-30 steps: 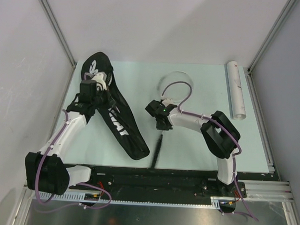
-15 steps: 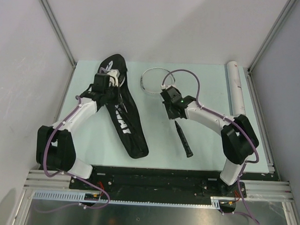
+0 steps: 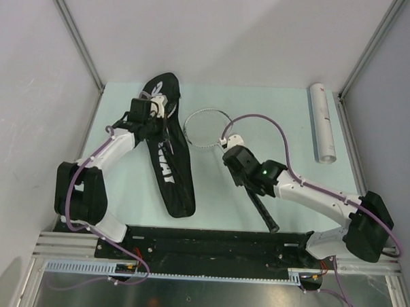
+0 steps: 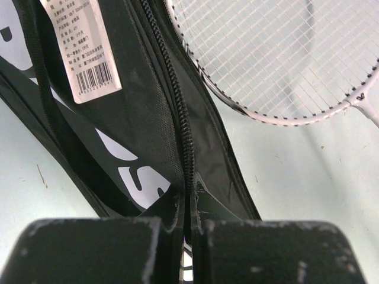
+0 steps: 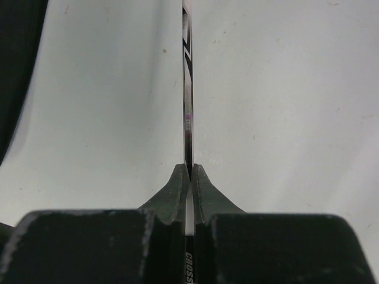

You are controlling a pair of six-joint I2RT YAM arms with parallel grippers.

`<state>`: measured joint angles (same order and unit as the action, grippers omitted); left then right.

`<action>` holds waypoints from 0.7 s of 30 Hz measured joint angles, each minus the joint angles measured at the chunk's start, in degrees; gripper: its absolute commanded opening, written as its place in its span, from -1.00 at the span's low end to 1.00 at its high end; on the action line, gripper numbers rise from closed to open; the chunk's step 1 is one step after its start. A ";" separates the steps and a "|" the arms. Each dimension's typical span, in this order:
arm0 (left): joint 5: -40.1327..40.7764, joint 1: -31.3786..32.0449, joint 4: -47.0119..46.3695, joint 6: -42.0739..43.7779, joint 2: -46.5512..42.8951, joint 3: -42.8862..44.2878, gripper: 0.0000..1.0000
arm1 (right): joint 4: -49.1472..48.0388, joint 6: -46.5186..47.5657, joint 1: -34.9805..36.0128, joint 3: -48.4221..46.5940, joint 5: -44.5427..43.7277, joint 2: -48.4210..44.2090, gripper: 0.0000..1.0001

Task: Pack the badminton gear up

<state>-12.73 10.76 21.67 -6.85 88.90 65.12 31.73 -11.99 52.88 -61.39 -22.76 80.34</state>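
Note:
The long black racket bag [image 3: 169, 167] lies slantwise on the left half of the table. My left gripper [image 3: 155, 121] is shut on the bag's zipper edge [image 4: 188, 148] near its wide end. One silver-white racket lies to the right of the bag, its head [image 3: 206, 126] close beside the bag and also in the left wrist view [image 4: 278, 59]. My right gripper [image 3: 231, 153] is shut on the racket's thin shaft [image 5: 188, 89], with the black handle [image 3: 265, 212] trailing toward the near edge. The white tube [image 3: 323, 125] lies at the far right. No shuttlecocks or second racket show.
A white barcode label [image 4: 89, 47] hangs on the bag. Metal frame posts and grey walls stand round the table. The black base rail [image 3: 208, 243] runs along the near edge, just beyond the handle's end.
My right arm has swung the racket: its head moved left up to the bag, its handle out to the right and nearer. My left gripper shifted the bag's wide end to the right.

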 measured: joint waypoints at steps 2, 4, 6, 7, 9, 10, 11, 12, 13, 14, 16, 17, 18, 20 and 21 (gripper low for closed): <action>-0.17 -0.22 0.02 0.07 0.22 0.02 -1.00 | -0.22 -0.42 1.60 1.92 -2.51 -1.77 -1.00; -0.46 -0.31 0.07 0.28 0.46 0.02 -0.99 | -0.87 -0.87 2.84 3.56 -4.31 -2.80 -1.00; -0.85 -0.35 0.07 0.37 0.66 0.02 -0.99 | -1.81 -1.33 2.64 4.83 -4.39 -3.45 -1.00; -1.01 -0.35 0.07 0.37 0.74 0.02 -0.99 | -2.47 -1.64 1.99 5.33 -4.07 -3.52 -1.00; -1.11 -0.35 0.09 0.35 0.87 0.02 -0.99 | -3.96 -2.32 -0.26 5.88 -3.02 -2.97 -1.00; -1.18 -0.35 0.11 0.35 0.90 0.02 -0.99 | -4.81 -2.60 -1.44 6.01 -2.47 -2.14 -1.00; -1.22 -0.35 0.11 0.35 0.90 0.02 -0.99 | -6.08 -2.91 -2.80 6.01 -1.97 -0.63 -1.00; -1.22 -0.35 0.11 0.35 0.90 0.02 -0.99 | -6.99 -3.02 -3.52 6.03 -1.70 0.61 -1.00; -1.29 -0.35 0.11 0.33 0.90 0.02 -0.99 | -8.28 -3.37 -4.61 6.03 -1.22 3.17 -1.00; -1.38 -0.35 0.15 0.31 0.90 0.02 -0.99 | -9.40 -3.63 -5.27 6.03 -0.68 5.53 -1.00; -1.44 -0.35 0.15 0.31 0.87 0.02 -0.99 | -10.49 -4.20 -6.14 6.10 0.26 9.75 -1.00; -1.44 -0.35 0.13 0.28 0.85 -0.02 -0.99 | -10.71 -4.68 -6.56 6.16 1.01 12.00 -1.00; -1.46 -0.33 0.15 0.28 0.79 -0.11 -0.99 | -10.71 -5.03 -6.75 6.23 1.53 13.18 -1.00; -1.49 -0.33 0.17 0.26 0.68 -0.24 -0.99 | -10.19 -5.99 -7.19 6.25 2.36 14.99 -1.00; -1.53 -0.28 0.20 0.26 0.66 -0.28 -0.99 | -9.88 -6.29 -7.34 6.25 2.73 15.50 -1.00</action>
<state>-14.26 10.48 21.87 -6.59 89.56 64.84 21.85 -18.28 45.54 -55.13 -20.03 95.83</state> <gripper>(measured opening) 0.017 0.033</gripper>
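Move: My right hand already grips the racket by its shaft, just ahead of the handle; the bare table spot it is lowered to lies about 13 cm below, some 2 cm forward and 2 cm right. From this hand the racket bag's middle is about 30 cm left and 10 cm ahead, its near end some 24 cm left and 14 cm back. From my left hand, that spot is about 32 cm right, 14 cm back and 12 cm down. I bring the racket down with my right hand, about 11 cm in all, mostly late: first I ease back about 1 cm, then swing forward some 4 cm and drift right while sinking to just above the table beside the bag. My wrist turns about 10 degrees clockwise and tips down as much, grip kept. My left hand keeps pinching the bag's edge, nearly still. ##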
